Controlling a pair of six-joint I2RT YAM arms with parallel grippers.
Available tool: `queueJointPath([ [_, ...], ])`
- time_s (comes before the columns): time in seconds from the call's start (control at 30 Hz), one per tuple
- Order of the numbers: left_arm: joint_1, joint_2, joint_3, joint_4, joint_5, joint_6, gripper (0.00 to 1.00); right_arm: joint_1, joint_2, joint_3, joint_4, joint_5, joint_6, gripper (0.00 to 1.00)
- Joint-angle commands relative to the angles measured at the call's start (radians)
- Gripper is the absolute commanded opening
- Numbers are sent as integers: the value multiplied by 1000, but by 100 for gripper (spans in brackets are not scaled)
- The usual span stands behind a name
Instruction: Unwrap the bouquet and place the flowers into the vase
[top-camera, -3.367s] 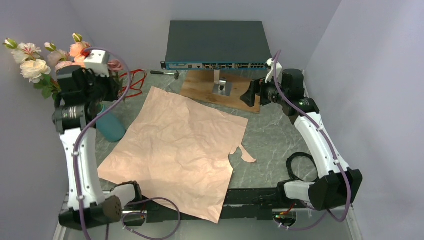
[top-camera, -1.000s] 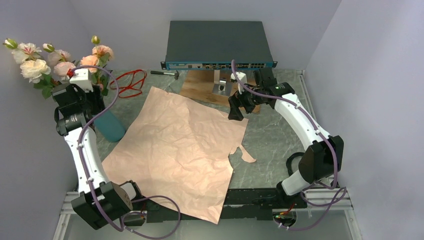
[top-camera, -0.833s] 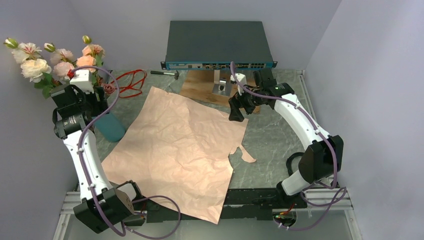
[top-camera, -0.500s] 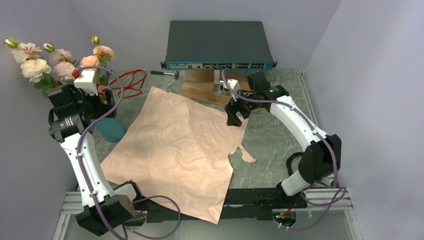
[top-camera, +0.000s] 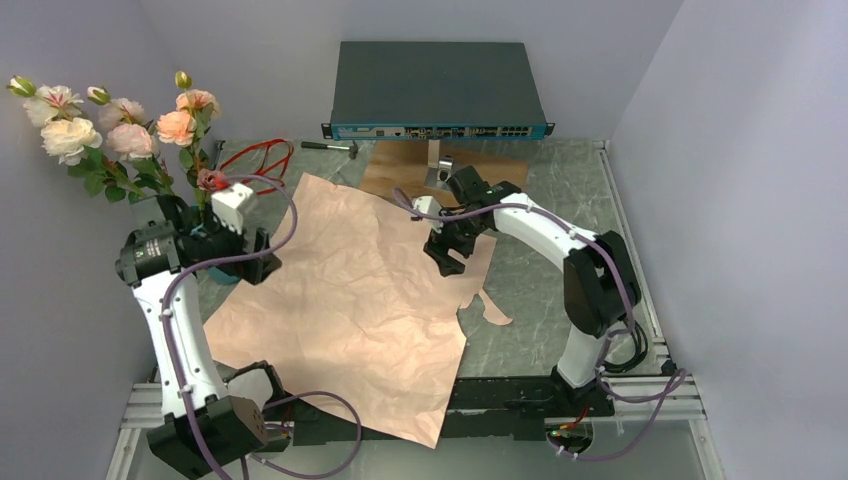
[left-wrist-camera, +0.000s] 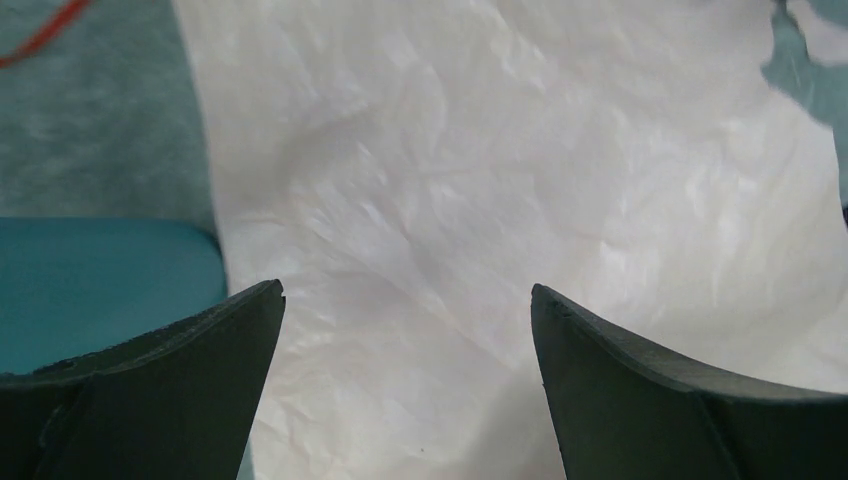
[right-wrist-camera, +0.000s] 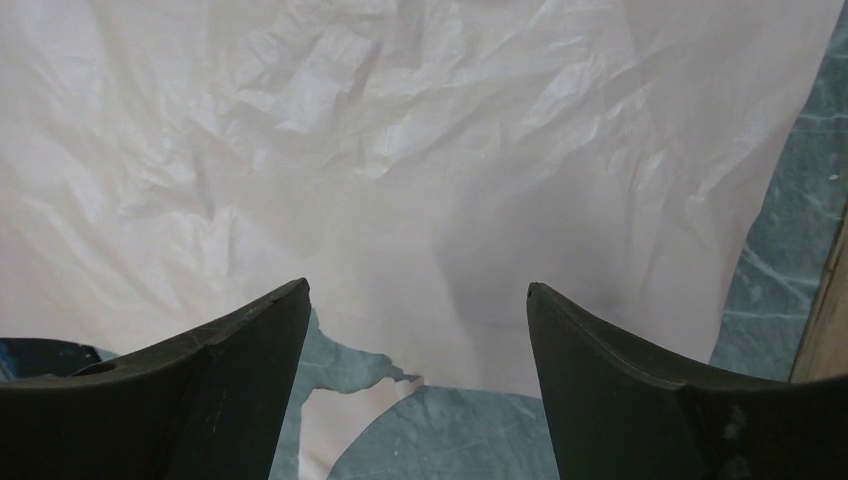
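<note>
The flowers (top-camera: 120, 120), pink, peach and cream on green stems, stand upright at the back left. My left arm hides the vase in the top view; in the left wrist view the vase (left-wrist-camera: 100, 280) shows as a teal surface at the left. The unwrapped pink paper (top-camera: 350, 290) lies flat on the table. My left gripper (top-camera: 262, 260) (left-wrist-camera: 405, 290) hangs open over the paper's left edge, beside the vase, holding nothing. My right gripper (top-camera: 445, 258) (right-wrist-camera: 418, 285) is open and empty above the paper's (right-wrist-camera: 400, 150) right edge, near a torn notch.
A red ribbon (top-camera: 262, 165) lies loose at the back left. A network switch (top-camera: 435, 90) stands at the back, with a wooden board (top-camera: 405, 178) and metal bracket (top-camera: 440, 172) before it. A torn flap of paper (top-camera: 492, 308) juts out right.
My left gripper opened, let go of the flowers and swung down and right to the paper's left edge. My right arm moved left and nearer, over the paper's right edge.
</note>
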Motion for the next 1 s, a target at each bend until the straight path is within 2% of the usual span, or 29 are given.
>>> queueJointPath([
  [0.0,-40,3,-126,-93,-12,205,99,9,57,18,73,50,-55,81],
  [0.17,-142,22,-264,-21,-132,250,98,10,111,-1,98,103,-78,78],
  [0.33,-304,93,-366,130,-306,203,96,10,128,-99,160,171,-85,74],
  [0.53,-384,286,-440,318,-426,177,85,-13,163,-138,186,256,-73,67],
  [0.7,-429,454,-442,459,-468,155,71,-72,165,-159,189,300,-46,62],
  [0.97,-545,718,-302,594,-538,91,63,-139,110,-252,194,321,-48,59],
])
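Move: The wrapping paper lies flat about 25 cm below the left gripper, its middle some 14 cm to the right and level fore and aft. The vase stands about 15 cm left and 9 cm ahead of the left gripper. From the right gripper the paper's middle is roughly 18 cm left, 5 cm back and 9 cm down. The torn flap is 11 cm right and 7 cm back, and the wooden board's middle 29 cm ahead, 1 cm right. Drop the left gripper some 24 cm onto the paper's left part, easing back at first and then sliding forward about 6 cm while the fingers tip to point down and close by about a third. Lower the right gripper about 9 cm to the paper, then carry it low rightward some 7 cm and a little forward towards the paper's right edge, fingers steepening and partly closing. ##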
